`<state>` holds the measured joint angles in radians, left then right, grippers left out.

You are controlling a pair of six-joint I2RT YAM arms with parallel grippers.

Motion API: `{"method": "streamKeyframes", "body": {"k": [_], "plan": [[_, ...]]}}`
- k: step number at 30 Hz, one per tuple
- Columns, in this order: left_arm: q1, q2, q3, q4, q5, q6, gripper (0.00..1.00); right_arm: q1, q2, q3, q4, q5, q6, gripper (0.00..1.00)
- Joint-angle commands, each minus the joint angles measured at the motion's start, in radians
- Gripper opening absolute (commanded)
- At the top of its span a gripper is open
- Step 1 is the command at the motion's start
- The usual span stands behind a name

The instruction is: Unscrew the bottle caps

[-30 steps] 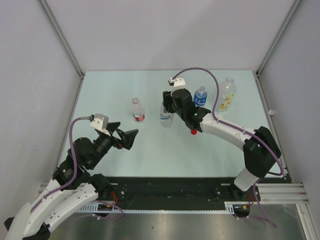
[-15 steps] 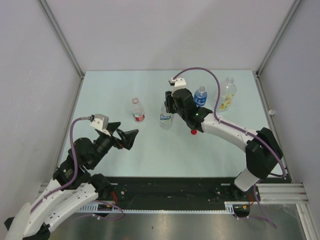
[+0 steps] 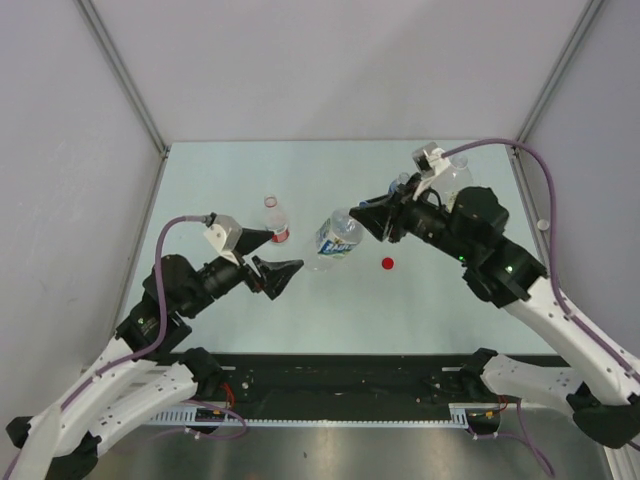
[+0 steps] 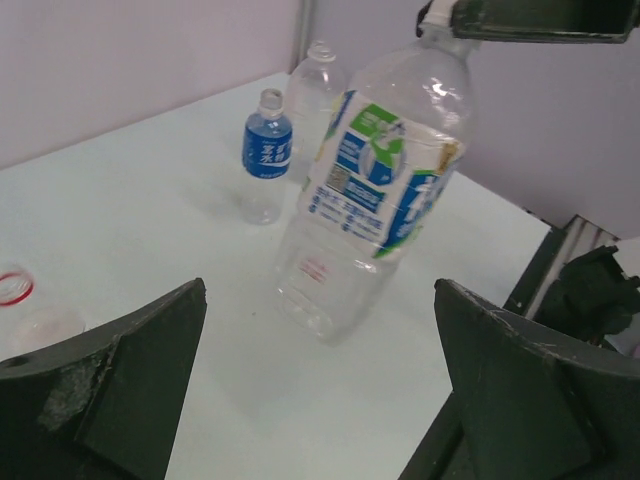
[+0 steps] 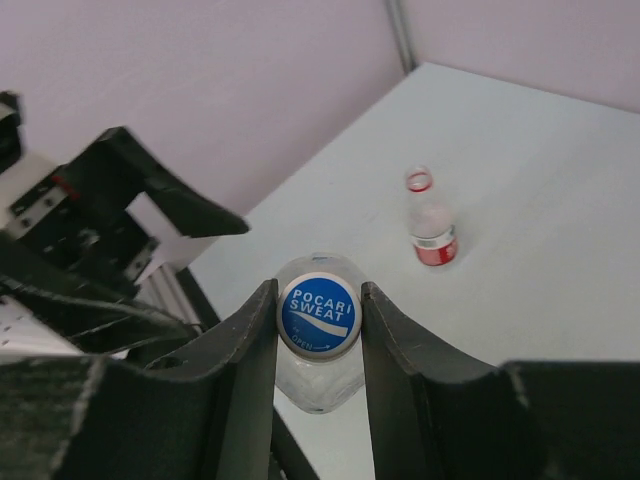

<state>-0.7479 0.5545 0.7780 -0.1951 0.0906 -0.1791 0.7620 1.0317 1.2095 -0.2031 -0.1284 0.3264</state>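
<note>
My right gripper (image 5: 318, 305) is shut on the blue cap (image 5: 318, 318) of the white-and-blue-labelled bottle (image 3: 338, 238). That bottle hangs tilted above the table, its base toward my left gripper (image 3: 283, 259). My left gripper (image 4: 320, 292) is open, and the bottle's base (image 4: 330, 290) sits just beyond its fingertips without touching them. The red-labelled bottle (image 5: 433, 225) stands uncapped with a red ring on its neck. A red cap (image 3: 388, 264) lies loose on the table. The blue-labelled bottle (image 4: 267, 150) and the larger bottle (image 4: 315, 85) stand at the back.
The enclosure's walls close in the table (image 3: 220, 180) on three sides. The right arm (image 3: 480, 235) partly hides the blue-labelled and larger bottles in the top view. The red-labelled bottle (image 3: 273, 215) stands close behind my left gripper.
My right gripper closed on the blue cap, lifted the bottle off the table and tilted it toward the left. My left gripper moved right toward the bottle's base.
</note>
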Motion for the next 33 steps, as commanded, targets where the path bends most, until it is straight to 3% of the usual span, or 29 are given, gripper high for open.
{"method": "streamKeyframes", "body": {"k": [1, 9, 19, 33], "plan": [[0.001, 0.028, 0.058, 0.144, 0.178, 0.007, 1.00, 0.008, -0.120, -0.016, -0.073, -0.148, 0.023, 0.00], [0.001, 0.117, 0.069, 0.307, 0.322, -0.057, 1.00, 0.020, -0.190, -0.041, -0.104, -0.158, 0.048, 0.00], [0.001, 0.222, 0.073, 0.404, 0.477, -0.146, 1.00, 0.076, -0.159, -0.050, -0.055, -0.085, 0.059, 0.00], [-0.004, 0.213, 0.000, 0.411, 0.506, -0.163, 1.00, 0.079, -0.125, -0.044, 0.073, -0.066, 0.112, 0.00]]}}
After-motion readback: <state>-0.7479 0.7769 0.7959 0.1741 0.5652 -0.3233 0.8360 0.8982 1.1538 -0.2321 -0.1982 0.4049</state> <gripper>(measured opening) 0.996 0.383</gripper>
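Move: The right fingers already pinch the blue cap of the labelled bottle, whose body hangs about 3 cm ahead and 9 cm right of the left hand, nearly level with it; from the right hand its middle is 4 cm left, 2 ahead and 9 below. The red-labelled bottle stands 19 cm ahead of the left hand, 4 left and 22 lower, and the red cap lies 12 cm ahead of the right hand, 9 right and 39 below. The left hand, fingers kept wide open, goes about 8 cm to the right and some 4 cm back, rising 3 to 4 cm while it turns nearly 30 degrees clockwise, so that its fingertips come up to the sides of the hanging bottle's body. The right hand keeps its pinch on the blue cap and draws the bottle back about 6 cm, rising a little and sinking again before a last slight lift, and turns some 10 degrees counter-clockwise. ##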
